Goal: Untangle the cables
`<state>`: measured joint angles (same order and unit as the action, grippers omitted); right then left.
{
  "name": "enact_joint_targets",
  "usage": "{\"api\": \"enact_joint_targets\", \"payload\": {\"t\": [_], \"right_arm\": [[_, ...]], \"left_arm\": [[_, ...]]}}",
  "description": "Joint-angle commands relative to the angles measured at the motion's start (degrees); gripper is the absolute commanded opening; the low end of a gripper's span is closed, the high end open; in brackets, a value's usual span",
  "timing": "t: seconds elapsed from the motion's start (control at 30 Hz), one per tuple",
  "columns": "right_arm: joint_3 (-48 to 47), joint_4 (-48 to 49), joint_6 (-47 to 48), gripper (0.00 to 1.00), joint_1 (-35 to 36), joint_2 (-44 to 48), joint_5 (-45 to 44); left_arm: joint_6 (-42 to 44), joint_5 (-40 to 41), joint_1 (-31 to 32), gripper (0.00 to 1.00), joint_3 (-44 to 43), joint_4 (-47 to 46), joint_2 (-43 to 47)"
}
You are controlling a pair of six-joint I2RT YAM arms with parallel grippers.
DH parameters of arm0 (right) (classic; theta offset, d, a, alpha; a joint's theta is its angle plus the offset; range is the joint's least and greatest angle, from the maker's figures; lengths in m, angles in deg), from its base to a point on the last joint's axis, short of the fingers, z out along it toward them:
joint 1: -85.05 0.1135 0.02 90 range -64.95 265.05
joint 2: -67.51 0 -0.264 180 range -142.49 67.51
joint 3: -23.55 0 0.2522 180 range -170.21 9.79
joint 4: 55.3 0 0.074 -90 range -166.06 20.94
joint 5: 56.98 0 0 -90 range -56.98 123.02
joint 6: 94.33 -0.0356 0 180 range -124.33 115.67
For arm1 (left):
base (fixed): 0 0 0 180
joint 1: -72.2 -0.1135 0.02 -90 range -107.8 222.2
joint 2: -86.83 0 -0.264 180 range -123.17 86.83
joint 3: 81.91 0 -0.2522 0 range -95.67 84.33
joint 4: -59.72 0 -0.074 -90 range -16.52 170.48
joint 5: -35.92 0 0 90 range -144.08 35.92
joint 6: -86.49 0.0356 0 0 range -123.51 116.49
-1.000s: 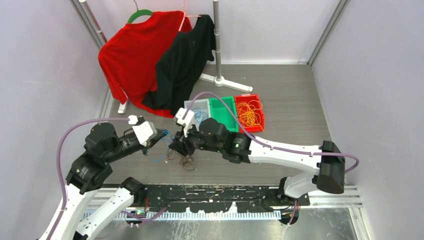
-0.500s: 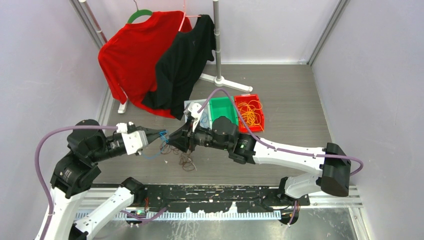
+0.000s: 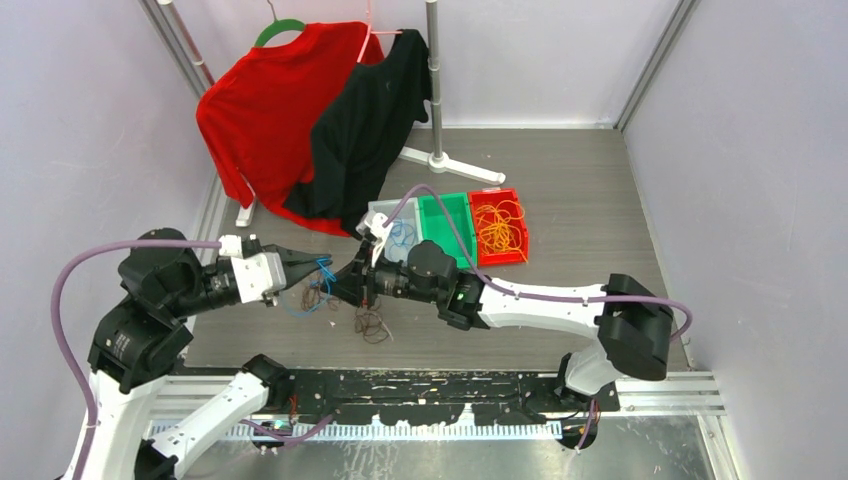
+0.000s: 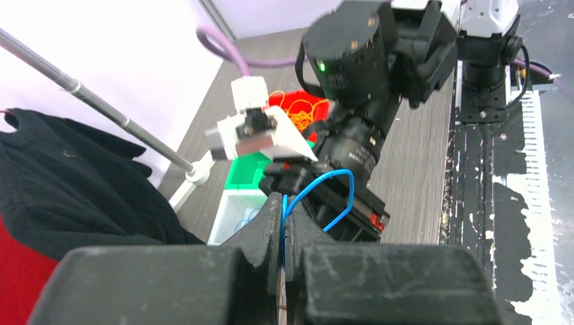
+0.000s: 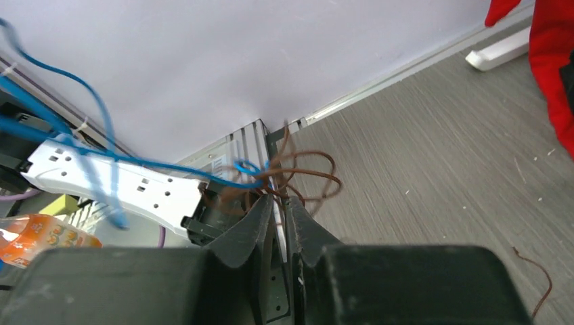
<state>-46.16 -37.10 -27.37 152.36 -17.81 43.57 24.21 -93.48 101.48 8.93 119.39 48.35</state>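
Note:
A small tangle of cables hangs between my two grippers left of the table's middle. Its blue cable [image 3: 322, 270] is pinched in my left gripper [image 3: 312, 268], which is shut on it; in the left wrist view the blue cable [image 4: 352, 189] loops out of the left gripper [image 4: 284, 204]. My right gripper [image 3: 346, 285] faces it a few centimetres away. Its jaws are nearly together in the right wrist view, the right gripper [image 5: 279, 201] nipping brown cable [image 5: 318, 177] loops at its tips. Blue cable [image 5: 169, 166] runs off leftward. More brown cable [image 3: 303, 296] dangles below.
A loose brown bunch [image 3: 372, 322] lies on the table below the right gripper. Behind stand a white bin [image 3: 385, 212] with blue wire, a green bin [image 3: 445, 218] and a red bin [image 3: 512, 200] with orange cables [image 3: 497, 228]. A rack with a red shirt [image 3: 265, 110] and a black shirt [image 3: 365, 120] fills the back left.
The left gripper has drawn back leftward with the blue cable. The right gripper followed toward it and narrowed its jaws onto the brown loops, lifting part of the tangle off the table.

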Motion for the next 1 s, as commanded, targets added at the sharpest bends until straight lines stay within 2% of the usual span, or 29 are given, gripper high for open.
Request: {"api": "enact_joint_targets", "payload": {"t": [0.0,0.33,0.4,0.47,0.6,0.87,0.97], "right_arm": [[1.7,10.7,-3.6,0.18,0.0,-1.6,-0.2],[7.5,19.0,-8.3,0.17,0.0,-4.2,0.2],[9.7,19.7,-8.0,0.21,0.0,-2.4,-0.5],[11.7,19.1,-6.9,0.32,0.0,0.4,-1.6],[12.7,11.6,-4.0,0.39,0.0,7.0,-0.4],[10.7,-5.9,1.6,0.49,0.0,21.1,9.5],[9.5,-9.5,3.7,0.54,0.0,23.8,8.6]], "left_arm": [[-3.8,-2.9,0.0,0.00,-4.2,-3.2,-1.4],[-5.6,-2.2,0.0,0.00,-7.0,-6.7,-3.1],[-4.4,-2.0,0.0,0.00,-7.3,-6.3,-3.1],[-3.5,-1.6,0.0,0.00,-7.4,-6.1,-3.0],[-2.1,-1.4,0.0,0.00,-7.1,-5.6,-2.9],[0.7,-1.6,0.0,0.00,-5.9,-5.0,-2.8],[0.7,-1.8,0.0,0.00,-5.6,-5.0,-2.9]]}}
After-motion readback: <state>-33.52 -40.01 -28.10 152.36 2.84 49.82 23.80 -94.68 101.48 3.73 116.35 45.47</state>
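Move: The brown tangle hangs on the blue cable that my left hand already pinches. It lies about 5 cm left of my nearly shut right fingertips, level with them in height and depth. From my left hand it is roughly 13 cm below, 2 cm ahead and 4 cm left. From my right hand, the brown coil on the table lies 9 cm ahead, 4 cm right and 27 cm down; the grey tray is some 27 cm ahead, 10 cm right and 26 cm down. I work my right hand down about 6 cm beside the hanging brown tangle with the fingers nearly shut, then spread them wide and draw off right, up and somewhat back, away from the cables, ending some 8 cm to the right of the start. Meanwhile my left hand lifts the blue cable nearly 4 cm, tilting slightly, and then holds still, its fingers still pinching it. ##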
